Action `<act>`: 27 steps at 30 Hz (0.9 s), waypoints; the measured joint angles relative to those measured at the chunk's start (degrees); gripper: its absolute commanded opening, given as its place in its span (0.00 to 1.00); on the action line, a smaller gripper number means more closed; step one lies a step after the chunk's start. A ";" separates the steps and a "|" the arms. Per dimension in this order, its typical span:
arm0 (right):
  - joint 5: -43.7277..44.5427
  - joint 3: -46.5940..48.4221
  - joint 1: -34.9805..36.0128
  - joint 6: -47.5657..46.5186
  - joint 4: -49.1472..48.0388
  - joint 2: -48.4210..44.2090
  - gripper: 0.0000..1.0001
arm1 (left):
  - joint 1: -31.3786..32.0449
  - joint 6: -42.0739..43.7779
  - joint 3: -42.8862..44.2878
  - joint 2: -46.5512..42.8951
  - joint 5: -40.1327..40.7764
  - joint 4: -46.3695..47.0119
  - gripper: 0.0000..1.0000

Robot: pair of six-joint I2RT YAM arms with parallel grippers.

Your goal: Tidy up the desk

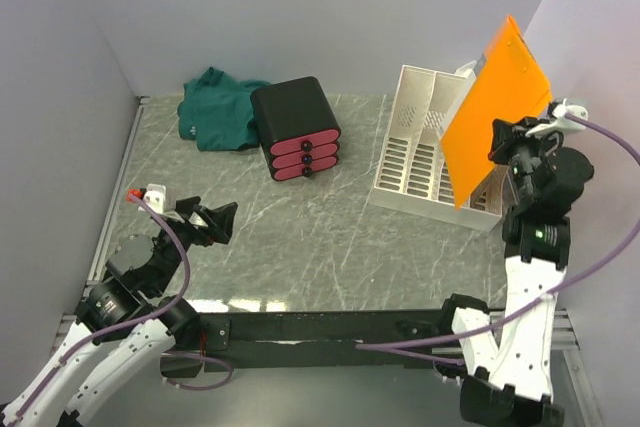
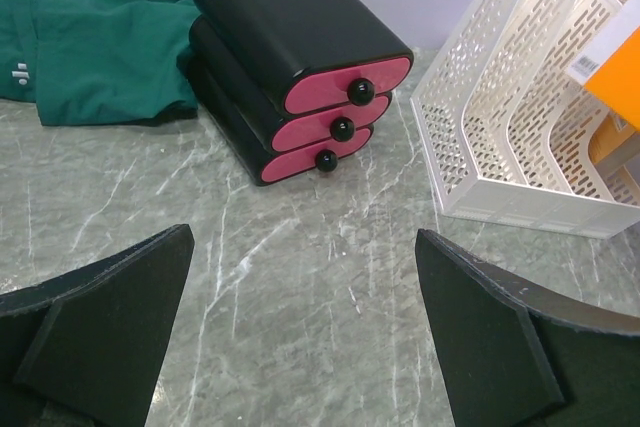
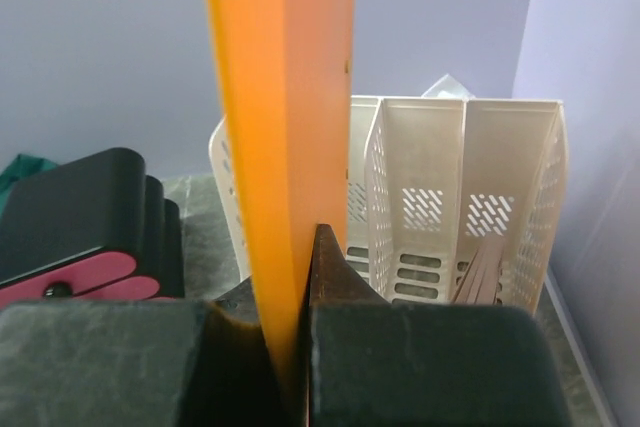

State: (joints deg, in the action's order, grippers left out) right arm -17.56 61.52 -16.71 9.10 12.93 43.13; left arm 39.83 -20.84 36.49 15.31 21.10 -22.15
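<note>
The desk [image 1: 330,237] is a grey-green marble top with pale veins. My right gripper [image 1: 510,142] [image 3: 290,282] is shut on the lower edge of a flat orange folder [image 1: 495,112] [image 3: 285,97]. The folder is raised and tilted above the right end of the white slotted file rack [image 1: 425,142] [image 3: 460,187]. High over the desk's left side, my left gripper [image 1: 215,219] [image 2: 302,242] is open, with only bare marble between its fingers.
A black drawer box with three pink fronts [image 1: 297,127] [image 2: 290,57] stands at the back centre. A crumpled green cloth [image 1: 215,107] [image 2: 90,42] lies left of it by the wall. Walls close the desk on three sides, and a black rail [image 1: 330,327] runs along the front.
</note>
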 measured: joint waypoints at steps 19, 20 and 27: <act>10.93 -15.26 12.41 -4.44 -27.26 11.34 0.00 | 0.00 -0.04 0.00 0.66 0.13 0.00 0.99; 10.95 -17.11 12.85 -4.70 -28.89 11.37 0.00 | 0.00 -0.07 0.00 0.66 0.24 -0.02 1.00; 10.36 -26.84 13.46 -7.02 -39.93 11.10 0.00 | 0.00 -0.44 0.00 0.68 0.46 -0.02 0.99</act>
State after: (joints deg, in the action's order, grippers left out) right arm -7.20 34.68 -3.25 2.09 -27.00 54.24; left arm 39.83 -21.28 36.49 15.99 21.56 -22.17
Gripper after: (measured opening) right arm 0.010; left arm 0.995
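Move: The right hand, still pinching the near edge of the upright orange folder, has the white rack about 13 cm ahead, nearly in line sideways, its middle some 28 cm lower. From this hand the black drawer box stands about 29 cm to the left and 14 cm ahead, and the brown booklet in the rack's rightmost slot about 9 cm right and 11 cm ahead, both likewise well below. For the idle left hand, the rack is roughly 47 cm right, 22 cm ahead and 16 cm lower. With its fingers still shut on the orange folder, the right hand carries it forward about 8 cm over the white rack, sinking a little and drifting slightly left on the way, towards the slots left of the brown booklet. The forward run then dies out and the hand lowers the folder more steeply towards the slots, ending about 12 cm lower in all, with the wrist staying nearly level and rolling only some 5 degrees. ##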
